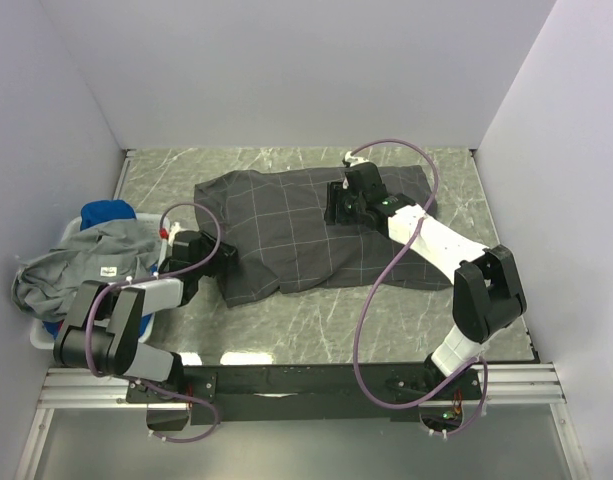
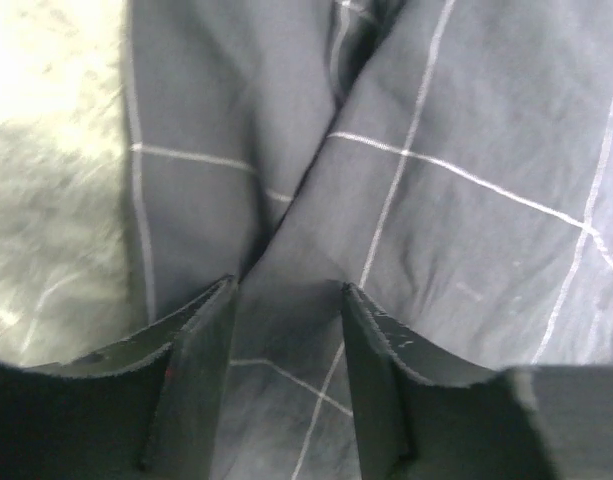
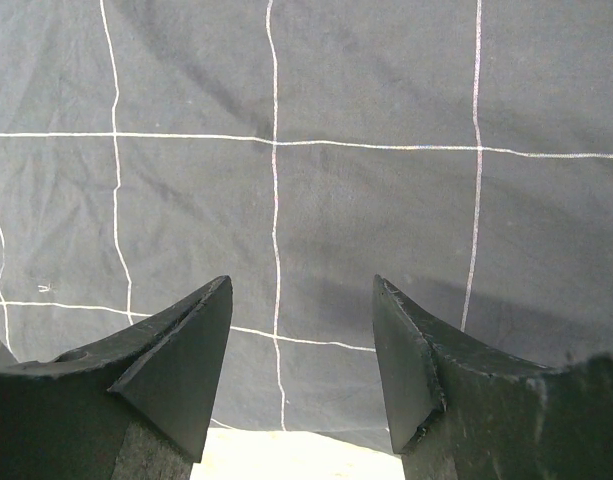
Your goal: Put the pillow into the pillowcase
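The dark grey pillowcase [image 1: 286,235] with its thin pale grid lies rumpled across the middle of the table. My left gripper [image 1: 226,262] sits at its near-left edge. In the left wrist view that gripper [image 2: 288,285] is open, with folded pillowcase cloth [image 2: 466,160] lying under and between the fingers. My right gripper [image 1: 336,205] hovers over the far right part of the case. It is open [image 3: 302,282] over flat grid cloth [image 3: 366,200]. A cream patch [image 3: 286,460] shows below the cloth edge; I cannot tell if it is the pillow. No pillow shows from above.
A white basket [image 1: 41,335] stands at the left edge, holding a plain grey garment [image 1: 86,265] with a white label and a blue cloth [image 1: 106,213]. Bare marble tabletop [image 1: 316,320] lies in front of the pillowcase. White walls close in the back and sides.
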`<state>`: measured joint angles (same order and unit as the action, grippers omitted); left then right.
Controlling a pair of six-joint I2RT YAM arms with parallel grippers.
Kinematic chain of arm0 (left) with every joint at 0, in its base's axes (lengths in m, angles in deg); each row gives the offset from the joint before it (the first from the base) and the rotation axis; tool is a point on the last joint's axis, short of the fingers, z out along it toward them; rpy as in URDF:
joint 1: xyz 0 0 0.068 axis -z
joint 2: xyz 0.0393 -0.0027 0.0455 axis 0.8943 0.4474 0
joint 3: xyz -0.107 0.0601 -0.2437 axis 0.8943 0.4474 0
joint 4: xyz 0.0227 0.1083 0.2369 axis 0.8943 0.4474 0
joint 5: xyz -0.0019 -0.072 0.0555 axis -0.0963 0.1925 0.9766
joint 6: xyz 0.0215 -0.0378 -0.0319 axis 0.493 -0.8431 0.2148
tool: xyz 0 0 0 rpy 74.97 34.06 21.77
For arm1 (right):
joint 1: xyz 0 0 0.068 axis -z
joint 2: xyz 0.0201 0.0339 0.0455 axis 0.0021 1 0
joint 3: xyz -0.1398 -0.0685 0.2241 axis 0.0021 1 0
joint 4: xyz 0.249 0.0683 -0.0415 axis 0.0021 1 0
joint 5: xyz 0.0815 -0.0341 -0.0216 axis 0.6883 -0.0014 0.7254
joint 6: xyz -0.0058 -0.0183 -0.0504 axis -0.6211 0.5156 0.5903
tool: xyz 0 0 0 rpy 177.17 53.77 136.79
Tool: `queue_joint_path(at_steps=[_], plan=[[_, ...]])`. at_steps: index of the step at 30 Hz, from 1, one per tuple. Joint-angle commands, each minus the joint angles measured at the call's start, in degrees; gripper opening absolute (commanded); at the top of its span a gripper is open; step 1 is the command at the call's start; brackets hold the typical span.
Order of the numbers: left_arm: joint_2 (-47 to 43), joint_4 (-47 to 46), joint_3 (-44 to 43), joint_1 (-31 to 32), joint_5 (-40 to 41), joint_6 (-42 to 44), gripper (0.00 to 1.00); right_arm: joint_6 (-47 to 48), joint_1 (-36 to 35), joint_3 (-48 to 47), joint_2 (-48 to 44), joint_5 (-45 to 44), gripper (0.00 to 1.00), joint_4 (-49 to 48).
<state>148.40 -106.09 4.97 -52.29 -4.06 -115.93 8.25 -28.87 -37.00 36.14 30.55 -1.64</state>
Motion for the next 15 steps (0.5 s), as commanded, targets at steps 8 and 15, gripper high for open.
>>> queue_joint_path(at_steps=[8, 15], plan=[[0.09, -6.4, -0.95, -0.32, -5.05, 2.46, 0.15, 0.32, -0.43, 0.23, -0.52, 0.23, 0.65, -2.2], [-5.53, -2.8, -1.21, -0.33, -5.75, 2.99, 0.01, 0.41, -0.43, 0.22, -0.79, 0.23, 0.65, -2.28]])
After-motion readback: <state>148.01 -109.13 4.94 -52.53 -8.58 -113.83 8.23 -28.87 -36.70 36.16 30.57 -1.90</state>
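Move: The left hand's fingers stand open right over a fold near the left end of the pillowcase, about 1 cm ahead of the fingertips and 1 cm below them, neither left nor right. The pillowcase's near-left corner is about 11 cm back and level sideways; its far-left corner is some 13 cm ahead and 7 cm to the left. The laundry basket sits roughly 26 cm left and 7 cm back. From the right hand the same fold lies some 20 cm left, 9 cm back and 10 cm below. The left hand shuts its half-open fingers all the way, pinching the fold of pillowcase fabric that lies between its tips. While they close, it stays low on the cloth and eases only about 1 cm to the right and 1.5 cm up, its wrist turning some 5 degrees clockwise. ##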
